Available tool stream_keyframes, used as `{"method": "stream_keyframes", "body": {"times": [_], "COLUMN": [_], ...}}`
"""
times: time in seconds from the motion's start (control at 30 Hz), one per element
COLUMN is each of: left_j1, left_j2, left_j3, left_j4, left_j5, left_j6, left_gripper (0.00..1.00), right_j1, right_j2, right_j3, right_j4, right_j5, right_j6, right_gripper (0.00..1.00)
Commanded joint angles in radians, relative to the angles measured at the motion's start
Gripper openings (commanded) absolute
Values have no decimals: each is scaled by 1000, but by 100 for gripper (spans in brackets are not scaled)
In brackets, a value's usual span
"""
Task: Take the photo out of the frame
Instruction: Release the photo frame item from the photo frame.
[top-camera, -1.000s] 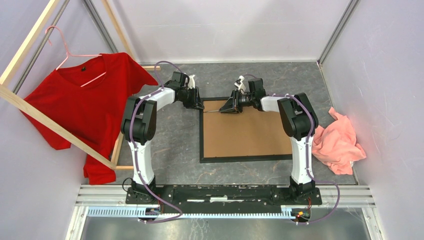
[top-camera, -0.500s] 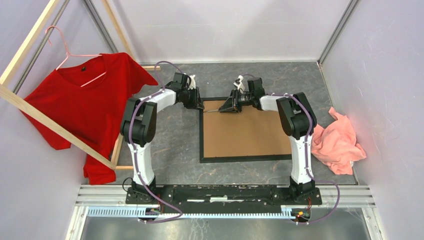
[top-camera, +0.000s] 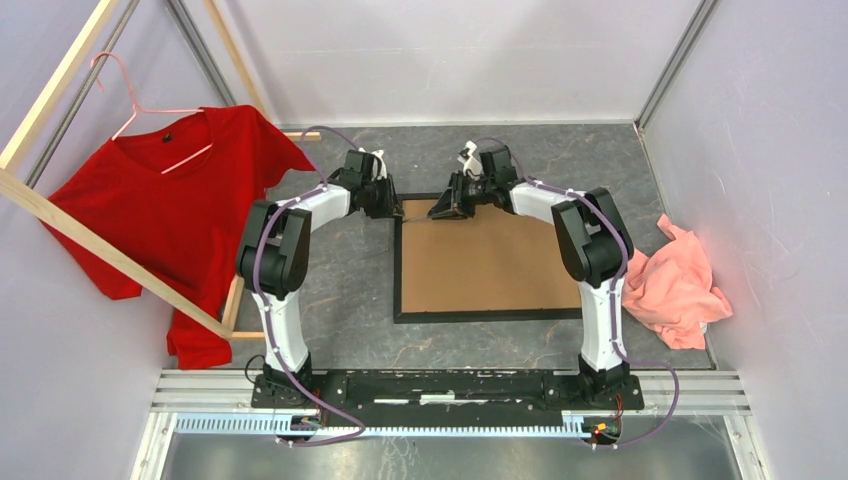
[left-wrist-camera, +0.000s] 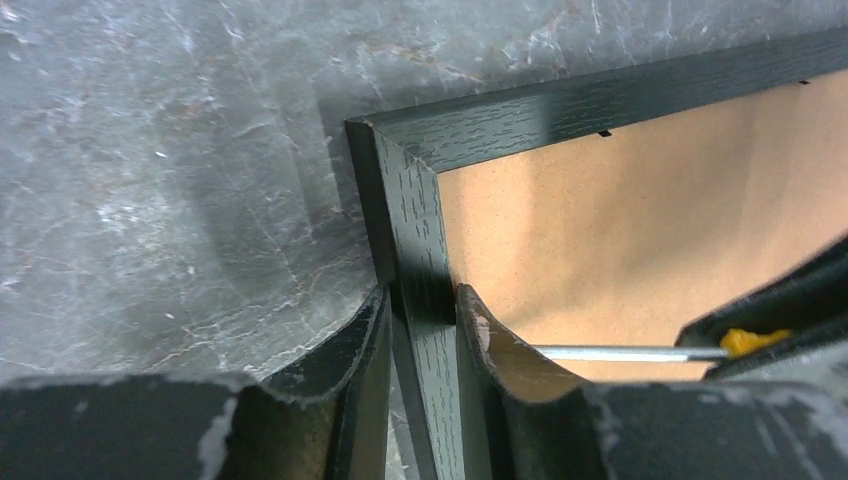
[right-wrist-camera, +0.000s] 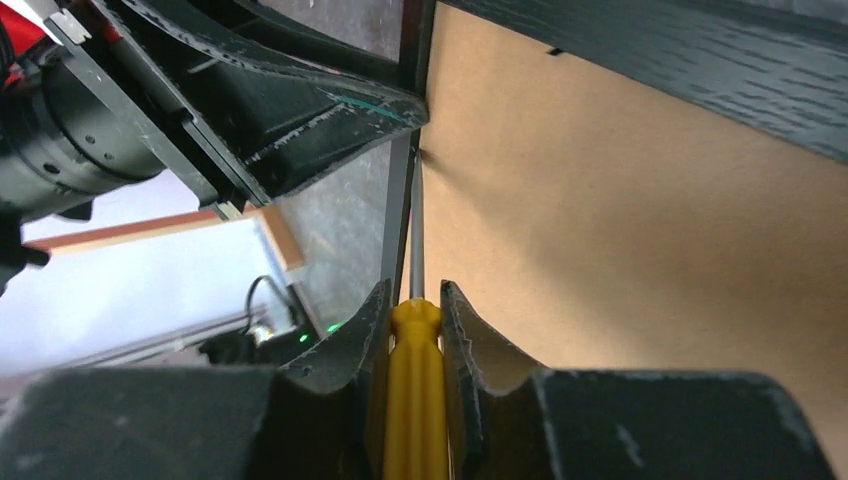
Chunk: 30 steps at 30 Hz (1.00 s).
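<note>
The black frame lies face down on the grey table, and its brown backing board faces up. The photo is hidden beneath that board. My left gripper is shut on the frame's left rail just below the far left corner, one finger outside the rail and one on the board. My right gripper is shut on a yellow-handled screwdriver. Its steel shaft points to the board's left edge, right beside the left gripper's fingers.
A red T-shirt hangs on a pink hanger from a pale wooden rack at the left. A crumpled pink cloth lies by the right wall. Pale walls stand close on three sides.
The frame has slid a little to the left. Both grippers moved with it, left and slightly farther back. The screwdriver tip now sits closer to the left gripper.
</note>
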Motion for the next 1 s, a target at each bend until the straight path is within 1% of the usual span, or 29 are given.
{"method": "stream_keyframes", "body": {"times": [0.0,0.07,0.27,0.5,0.6,0.97], "left_j1": [-63,-65,-72,-78,-80,-87], "left_j2": [74,80,82,96,104,115], "left_j3": [-62,-67,-82,-93,-90,-83], "left_j4": [-32,-27,-15,5,6,8], "left_j5": [8,11,20,20,20,12], "left_j6": [-65,-71,-83,-92,-95,-97], "left_gripper": [2,2,2,2,2,2], "right_j1": [199,230,305,405,434,509], "right_j2": [-61,-64,-54,-25,-16,11], "right_j3": [131,186,301,428,461,528], "right_j4": [-125,-179,-245,-278,-277,-267], "right_j5": [254,326,447,544,567,575], "right_j6": [-98,-124,-167,-228,-255,-275], "right_gripper": [0,0,0,0,0,0]}}
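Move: The frame's left rail, inner edge, where the screwdriver tip sits, lies about 8 cm to the right hand's left, level with it fore and aft, some 5 cm below. The frame's far left corner is about 9 cm left and 5 ahead of that hand; the backing board's middle is about 12 cm right and 10 back. For the left hand, which pinches this rail, that edge lies at its pads, about 1 cm back and 1 right. Against the left rail's inner edge the screwdriver is levered steeper: the right hand, still gripping the yellow handle, swings about 7 cm left and 4 cm up towards the left hand, its fingers tipping from a shallow leftward slant to steeply down, some 40 degrees, while the tip stays at the edge beside the left fingers. The left hand keeps its pinch on the rail, shifts about 1.5 cm forward and left early on, then holds. ##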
